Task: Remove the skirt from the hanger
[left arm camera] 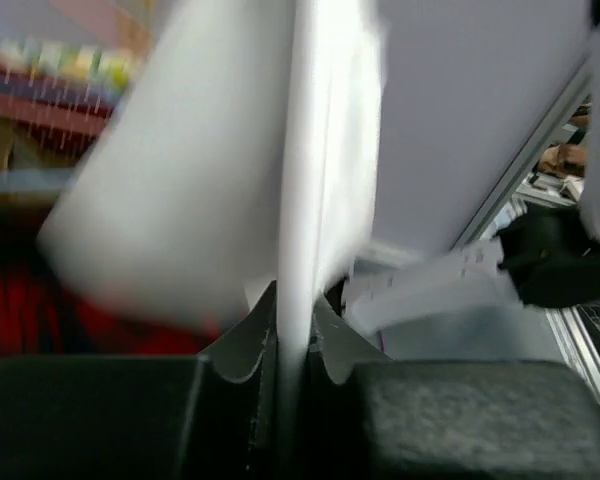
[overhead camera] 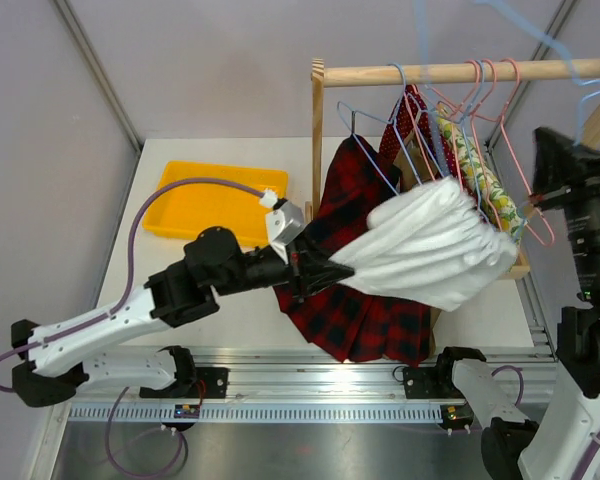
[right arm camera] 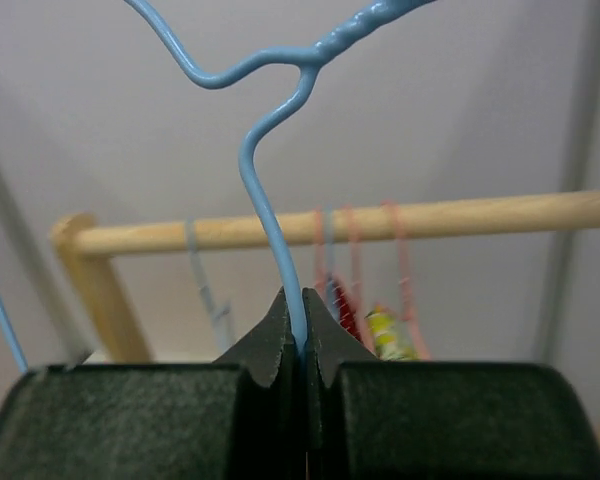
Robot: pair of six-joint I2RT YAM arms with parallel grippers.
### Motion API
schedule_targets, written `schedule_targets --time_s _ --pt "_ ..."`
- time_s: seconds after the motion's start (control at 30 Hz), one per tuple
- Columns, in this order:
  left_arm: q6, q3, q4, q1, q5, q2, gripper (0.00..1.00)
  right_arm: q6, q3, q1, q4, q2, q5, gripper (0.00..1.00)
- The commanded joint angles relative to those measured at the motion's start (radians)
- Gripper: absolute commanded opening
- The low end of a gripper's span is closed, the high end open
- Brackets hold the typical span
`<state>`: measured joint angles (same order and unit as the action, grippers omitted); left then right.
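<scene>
A white pleated garment stretches from the rack toward the left, and my left gripper is shut on its edge. The left wrist view shows that white cloth pinched between the jaws of the left gripper, blurred. Beneath it the red and dark plaid skirt hangs from a pale-blue wire hanger and spills onto the table. My right gripper, which sits at the right of the rack, is shut on the wire of another pale-blue hanger. Whether the white garment hangs on that wire is hidden.
A wooden rail carries pink hangers, a red dotted garment and a lemon-print garment. A yellow tray sits at the table's back left. The rack's wooden post stands beside the plaid skirt.
</scene>
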<state>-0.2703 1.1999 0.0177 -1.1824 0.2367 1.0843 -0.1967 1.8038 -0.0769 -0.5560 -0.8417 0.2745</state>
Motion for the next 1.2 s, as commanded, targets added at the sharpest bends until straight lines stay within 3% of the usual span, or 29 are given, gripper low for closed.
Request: schedule_targets --time_s 0.0,0.1,0.17,0.2,0.27,0.3,0.33,0.37,0.43,0.47,0.93,1.17 --pt "-0.027 -0.155 -0.346 0.023 -0.143 -0.153 0.23 0.181 0.115 -0.031 0.237 -0.048 -0.428 0.0" --pt "-0.036 -0.209 -0.383 0.024 -0.192 -0.225 0.44 0.169 0.118 -0.031 0.245 -0.053 -0.428 0.0" --pt "-0.041 -0.224 -0.397 0.024 -0.22 -0.254 0.46 0.16 0.126 -0.031 0.243 -0.057 -0.42 0.0" --pt "-0.046 -0.224 -0.394 0.024 -0.232 -0.259 0.44 0.149 0.13 -0.031 0.239 -0.06 -0.419 0.0" --pt "-0.043 -0.221 -0.381 0.024 -0.234 -0.264 0.09 0.14 0.131 -0.031 0.238 -0.059 -0.406 0.0" --pt "-0.043 -0.217 -0.365 0.024 -0.232 -0.261 0.09 0.134 0.134 -0.031 0.237 -0.059 -0.402 0.0" --pt "-0.04 -0.215 -0.351 0.023 -0.229 -0.258 0.17 0.128 0.135 -0.031 0.234 -0.059 -0.4 0.0" --pt "-0.037 -0.203 -0.335 0.024 -0.221 -0.253 0.57 0.125 0.138 -0.031 0.225 -0.059 -0.391 0.0" --pt "-0.023 -0.177 -0.293 0.023 -0.191 -0.224 0.9 0.108 0.146 -0.031 0.214 -0.057 -0.367 0.0" --pt "-0.017 -0.128 -0.285 0.024 -0.182 -0.206 0.97 0.103 0.144 -0.031 0.209 -0.054 -0.356 0.0" --pt "0.114 0.446 -0.231 0.024 0.042 0.207 0.99 -0.044 0.0 -0.031 0.238 0.023 -0.204 0.0" --pt "0.063 0.48 -0.121 0.023 0.127 0.324 0.98 -0.096 -0.052 -0.031 0.264 0.041 -0.178 0.0"
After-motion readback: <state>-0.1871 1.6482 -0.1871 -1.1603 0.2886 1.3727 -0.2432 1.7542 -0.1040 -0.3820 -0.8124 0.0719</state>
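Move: The white skirt is stretched from the left fingers, which still have its end, towards the hanger in the right hand; its middle lies about 12 cm right of the left hand, 2 cm ahead and 4 cm higher. From the right hand it is roughly 12 cm left, 6 cm back and 13 cm below. The red plaid skirt hangs some 13 cm ahead of the left hand, 3 cm right and 25 cm below. The white skirt's end comes out of the left fingers as that hand whips left and down, about 12 cm down; the fingers part, almost close again, then open wide, and the hand swings back right and up to end open around the skirt's lower end. The right hand, still gripping the blue hanger, jerks right and up, turning some 20 degrees clockwise, then eases partway back. ##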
